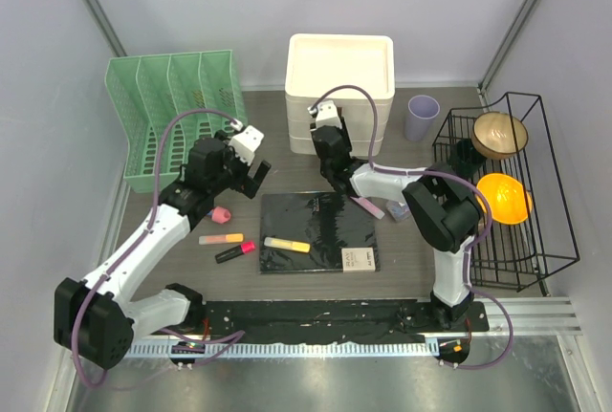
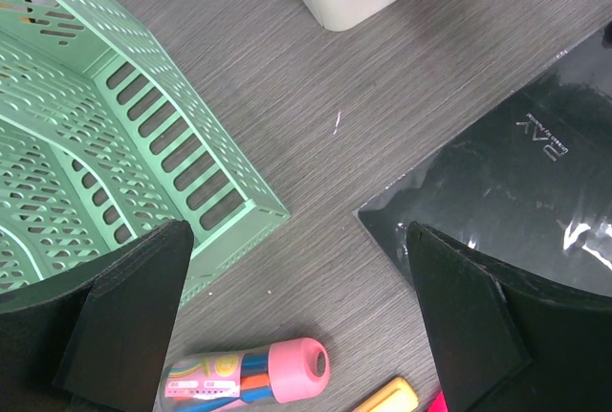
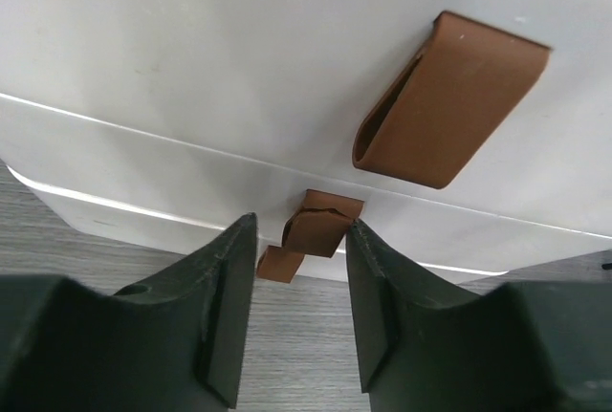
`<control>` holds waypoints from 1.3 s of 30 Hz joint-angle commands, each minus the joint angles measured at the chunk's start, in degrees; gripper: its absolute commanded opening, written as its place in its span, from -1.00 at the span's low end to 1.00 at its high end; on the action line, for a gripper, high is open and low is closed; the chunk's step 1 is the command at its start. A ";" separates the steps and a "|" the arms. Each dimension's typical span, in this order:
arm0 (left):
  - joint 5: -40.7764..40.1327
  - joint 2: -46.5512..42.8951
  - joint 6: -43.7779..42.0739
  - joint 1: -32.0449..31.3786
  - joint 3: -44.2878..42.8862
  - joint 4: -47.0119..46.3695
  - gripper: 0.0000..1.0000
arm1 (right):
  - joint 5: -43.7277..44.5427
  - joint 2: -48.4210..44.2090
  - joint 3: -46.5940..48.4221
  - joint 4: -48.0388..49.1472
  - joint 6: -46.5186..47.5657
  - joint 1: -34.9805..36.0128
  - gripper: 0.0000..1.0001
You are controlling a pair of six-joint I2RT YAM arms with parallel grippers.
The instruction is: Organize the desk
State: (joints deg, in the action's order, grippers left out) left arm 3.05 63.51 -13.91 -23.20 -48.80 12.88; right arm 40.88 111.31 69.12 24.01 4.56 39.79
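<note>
The desk (image 1: 277, 135) is dark wood-grain. A white drawer unit (image 1: 341, 68) stands at its back. My right gripper (image 1: 323, 135) is at the unit's front. In the right wrist view it (image 3: 301, 224) is open, its jaws on either side of the lower brown loop handle (image 3: 325, 226). The right finger touches the handle; the left stands a little apart. My left gripper (image 1: 247, 175) hangs wide open and holds nothing, above bare desk (image 2: 316, 97) between the green organizer (image 2: 96, 144) and the black notebook (image 2: 535, 163). A pink-capped marker tube (image 2: 249, 379) lies just below it.
An orange-yellow highlighter (image 1: 222, 238) and a red one (image 1: 234, 251) lie left of the notebook (image 1: 325, 226); a yellow one (image 1: 287, 245) lies on it. A purple cup (image 1: 422, 118) and a black wire rack (image 1: 535, 240) with two bowls stand at the right.
</note>
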 commanded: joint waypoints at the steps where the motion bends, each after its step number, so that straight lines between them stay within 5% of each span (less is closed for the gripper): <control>1: 0.47 0.30 -0.15 0.26 -0.34 -2.34 0.99 | 2.89 0.40 0.66 6.31 1.07 -0.42 -0.10; 5: 0.55 0.83 -0.15 0.17 -0.34 -2.51 0.99 | 3.24 0.49 0.49 6.84 1.42 -0.50 -0.23; 16: 0.47 0.83 -0.33 0.26 -0.16 -2.87 0.99 | 3.15 -1.09 -0.74 4.91 0.10 -0.50 -0.99; 39: 0.73 -0.14 -0.77 0.26 -0.07 -2.51 0.99 | -2.47 -9.44 -4.70 -5.64 -4.47 1.16 -0.99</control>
State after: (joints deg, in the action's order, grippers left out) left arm 3.07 64.77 -13.98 -23.18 -48.80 12.69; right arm 38.24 105.97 65.10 20.34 1.37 39.90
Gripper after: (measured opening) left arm 0.996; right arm 0.026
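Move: The middle drawer's brown tab is almost between the right hand's open fingertips, about 1 cm ahead and 1 cm right, level in height. The upper tab sits some 6 cm above it and the lower tab about 6 cm below, both directly in line; the purple cup stands roughly 18 cm right of the hand, 5 ahead and 5 lower. From the left hand, the middle tab is about 13 cm ahead, 16 right and 5 lower. The right hand eases right, shuts its fingers on the middle drawer's tab and pulls back about 2 cm. ##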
